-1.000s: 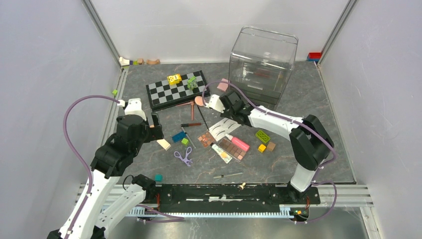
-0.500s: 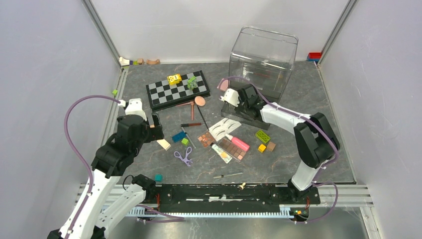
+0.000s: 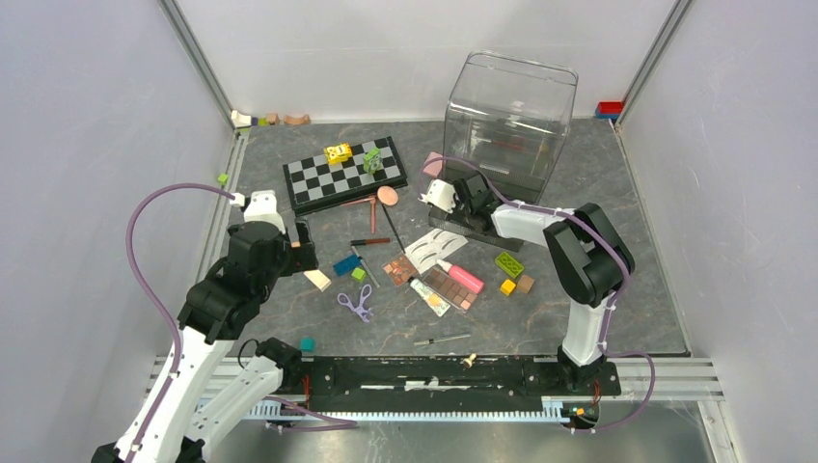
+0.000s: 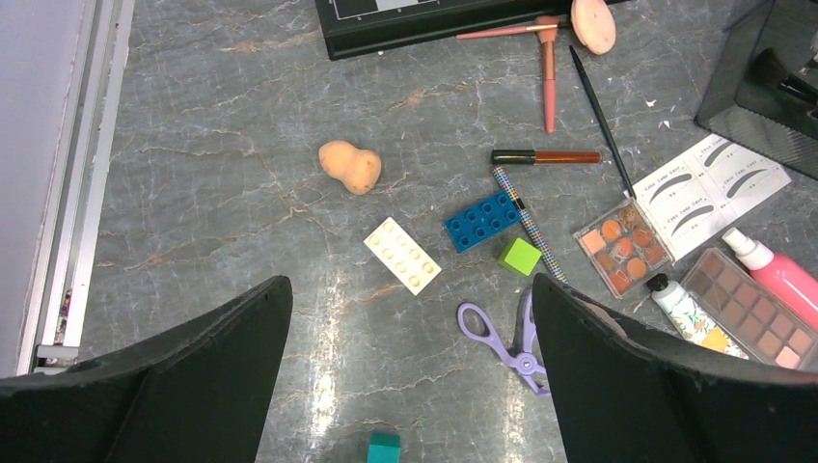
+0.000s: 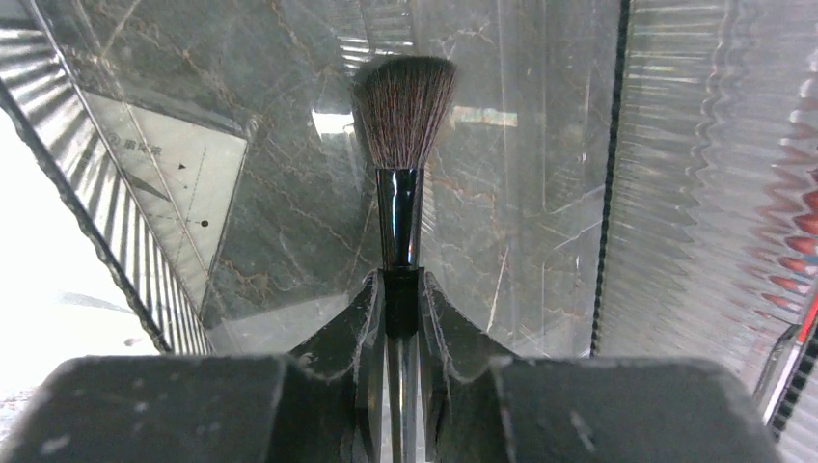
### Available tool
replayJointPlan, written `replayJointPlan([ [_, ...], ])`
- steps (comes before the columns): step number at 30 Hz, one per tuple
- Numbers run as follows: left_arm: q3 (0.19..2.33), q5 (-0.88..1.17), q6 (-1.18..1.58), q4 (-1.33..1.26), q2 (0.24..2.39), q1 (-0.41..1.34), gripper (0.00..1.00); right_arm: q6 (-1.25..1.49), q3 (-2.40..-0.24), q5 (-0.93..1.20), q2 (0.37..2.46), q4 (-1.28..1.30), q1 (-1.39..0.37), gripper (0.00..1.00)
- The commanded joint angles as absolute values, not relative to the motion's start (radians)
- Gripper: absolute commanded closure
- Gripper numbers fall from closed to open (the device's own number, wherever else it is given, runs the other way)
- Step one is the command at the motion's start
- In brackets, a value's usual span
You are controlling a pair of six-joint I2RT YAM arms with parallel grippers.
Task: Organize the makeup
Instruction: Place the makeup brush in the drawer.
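Note:
My right gripper is shut on a black-handled makeup brush, its dark bristles pointing into the clear container. In the top view that gripper sits at the container's open front. The rest of the makeup lies mid-table: brown eyeshadow palette, orange palette, white shape card, pink tube, cream tube, thin brushes, peach sponge and purple curler. My left gripper hangs open above bare table, left of the pile.
A black-and-white chessboard carrying yellow and green blocks lies at the back. Toy blocks are mixed among the makeup: blue, cream, green cube, teal cube, green brick. A thin brush lies near the front rail.
My right gripper has carried the brush slightly to the right and down at the container's opening, and its arm has folded closer. The left arm has stayed still.

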State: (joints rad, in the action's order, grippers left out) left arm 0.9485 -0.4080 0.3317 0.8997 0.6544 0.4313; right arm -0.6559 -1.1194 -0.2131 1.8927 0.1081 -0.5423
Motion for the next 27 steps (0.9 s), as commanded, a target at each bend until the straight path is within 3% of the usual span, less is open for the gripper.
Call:
replayJointPlan([
  [1, 0.945, -0.396, 0.299, 0.857, 0.658, 0.424, 0.00, -0.648, -1.138, -0.166, 1.916, 0.084, -0.532, 0.82],
  [10, 0.946, -0.396, 0.299, 0.856, 0.662, 0.424, 0.00, -0.628, -1.152, -0.159, 1.926, 0.114, -0.529, 0.57],
  [27, 0.946, -0.396, 0.299, 0.856, 0.658, 0.419, 0.00, -0.453, -1.202, -0.252, 1.715, 0.093, -0.606, 0.54],
])
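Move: The right hand holds the makeup brush low inside the open drawer. The drawer's middle lies about 1 cm to the hand's right, level with it fore and aft, its floor some 1 cm below. At table level, the brow stencil is 9 cm back and 10 cm left, the green brick 12 cm back and 7 cm right, the pink sponge 11 cm ahead and 10 cm left. From the left hand, the drawer's middle lies roughly 20 cm ahead, 38 cm right and 22 cm below. Forward by only about 1 cm first, easing along just above the drawer floor, while the right fingers spread from pinching the brush to not quite half open and let go of it. After a short pause the hand lifts, slowly and then faster, straight out of the drawer by roughly 4 cm, drifting slightly left and rolling a few degrees as it leaves the brush. ##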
